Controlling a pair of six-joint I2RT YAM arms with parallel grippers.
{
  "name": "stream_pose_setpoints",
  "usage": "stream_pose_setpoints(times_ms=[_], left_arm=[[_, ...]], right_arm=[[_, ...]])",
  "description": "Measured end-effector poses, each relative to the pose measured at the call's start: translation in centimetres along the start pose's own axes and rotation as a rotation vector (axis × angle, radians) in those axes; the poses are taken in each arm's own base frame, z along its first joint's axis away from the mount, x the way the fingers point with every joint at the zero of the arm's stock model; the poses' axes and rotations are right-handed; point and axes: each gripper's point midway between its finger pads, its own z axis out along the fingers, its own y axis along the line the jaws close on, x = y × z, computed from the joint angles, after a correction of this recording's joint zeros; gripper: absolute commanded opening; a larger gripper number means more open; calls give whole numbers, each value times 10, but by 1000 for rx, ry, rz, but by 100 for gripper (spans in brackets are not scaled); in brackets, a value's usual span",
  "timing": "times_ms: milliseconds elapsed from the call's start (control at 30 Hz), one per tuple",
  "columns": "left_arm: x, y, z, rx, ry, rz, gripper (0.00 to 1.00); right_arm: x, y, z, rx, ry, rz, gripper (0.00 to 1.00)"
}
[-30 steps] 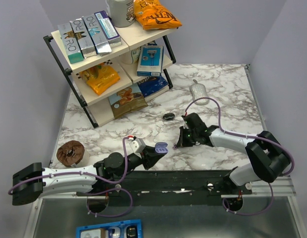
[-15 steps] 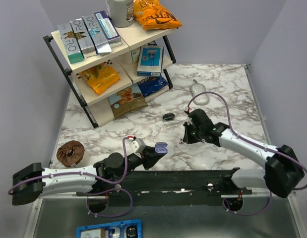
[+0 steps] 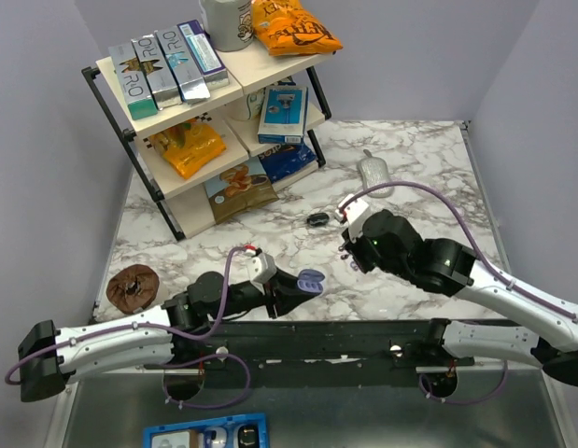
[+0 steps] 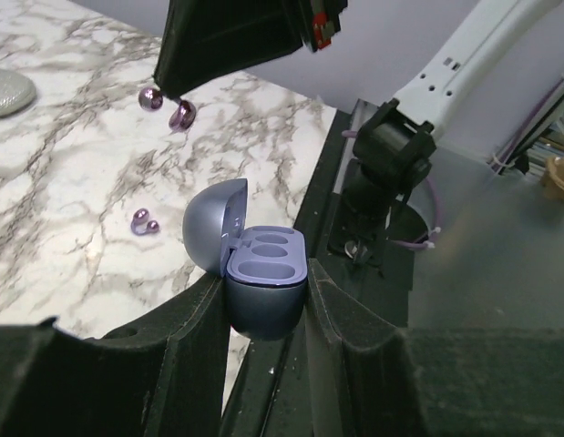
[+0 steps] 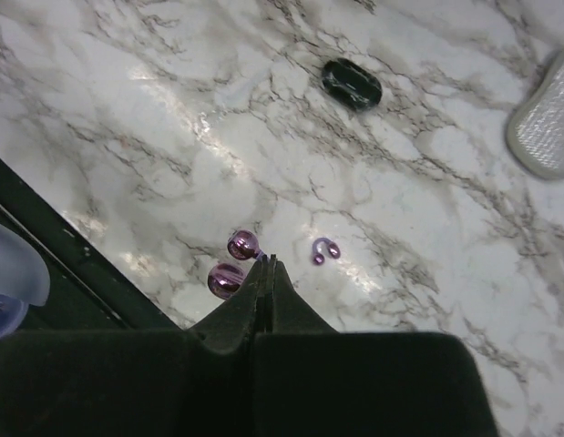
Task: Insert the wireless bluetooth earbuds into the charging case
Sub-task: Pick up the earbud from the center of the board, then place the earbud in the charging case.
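Note:
My left gripper (image 4: 266,305) is shut on the base of the periwinkle charging case (image 4: 263,287), held upright with its lid open and its sockets bare. In the top view the case (image 3: 310,279) sits at the left gripper's (image 3: 301,287) tip, over the table's near edge. My right gripper (image 5: 269,262) is shut, pinching a translucent purple earbud (image 5: 234,264) by its thin link. From the left wrist view this earbud (image 4: 169,103) hangs at the right fingertips, above the marble. A second purple earbud (image 5: 325,249) lies loose on the table, to the right of the case (image 4: 143,221).
A glossy black oval object (image 3: 317,220) and a grey-white mesh piece (image 3: 374,172) lie further back. A three-tier shelf rack (image 3: 204,121) of boxes and snack bags fills the back left. A brown ring-shaped item (image 3: 133,287) sits at the near left. A black rail (image 3: 363,341) edges the table.
My right gripper has risen off the marble and drawn back toward the black oval, carrying the purple earbud. The left arm has shifted slightly right with the case.

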Motion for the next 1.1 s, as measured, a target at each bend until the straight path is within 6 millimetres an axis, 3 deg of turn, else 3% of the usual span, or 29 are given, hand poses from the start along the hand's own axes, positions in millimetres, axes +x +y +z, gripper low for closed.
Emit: stream_pose_setpoints(times_ms=[200,433,700,1100], left_arm=[[-19,4,4,84,34,-29,0],[-28,16,15,165,134,-93,0],[-12,8,29,316,262,-168,0],[-3,6,36,384,298,-181,0]], right_arm=[[6,-5,-18,92,35,-212,1],[-6,-5,-42,141,-28,-346,1],[-21,10,-63,121,-163,-438,1],[-16,38,-48,100,-184,-564,1]])
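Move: The right hand already holds one earbud about 21 cm above the board; the open charging case in the left fingers lies roughly 9 cm back and 8 cm left of it, at nearly the same height. From the left hand, that earbud is about 9 cm ahead and 8 cm to the right. The second earbud lies on the board some 5 cm ahead and 4 cm right of the right hand, the black case about 16 cm ahead and 5 cm left, both 21 cm below. Keeping its shut fingers on the earbud, the right hand draws back about 5 cm towards the open case and rises a net 4 cm, swinging slightly right and then left again while the fingers tip up from their downward slant and turn counter-clockwise. The left hand keeps its grip on the case and meets it, first going forward and up a couple of centimetres, then about 3 cm right while sinking back, the wrist turning some 25 degrees clockwise and tipping slightly. ##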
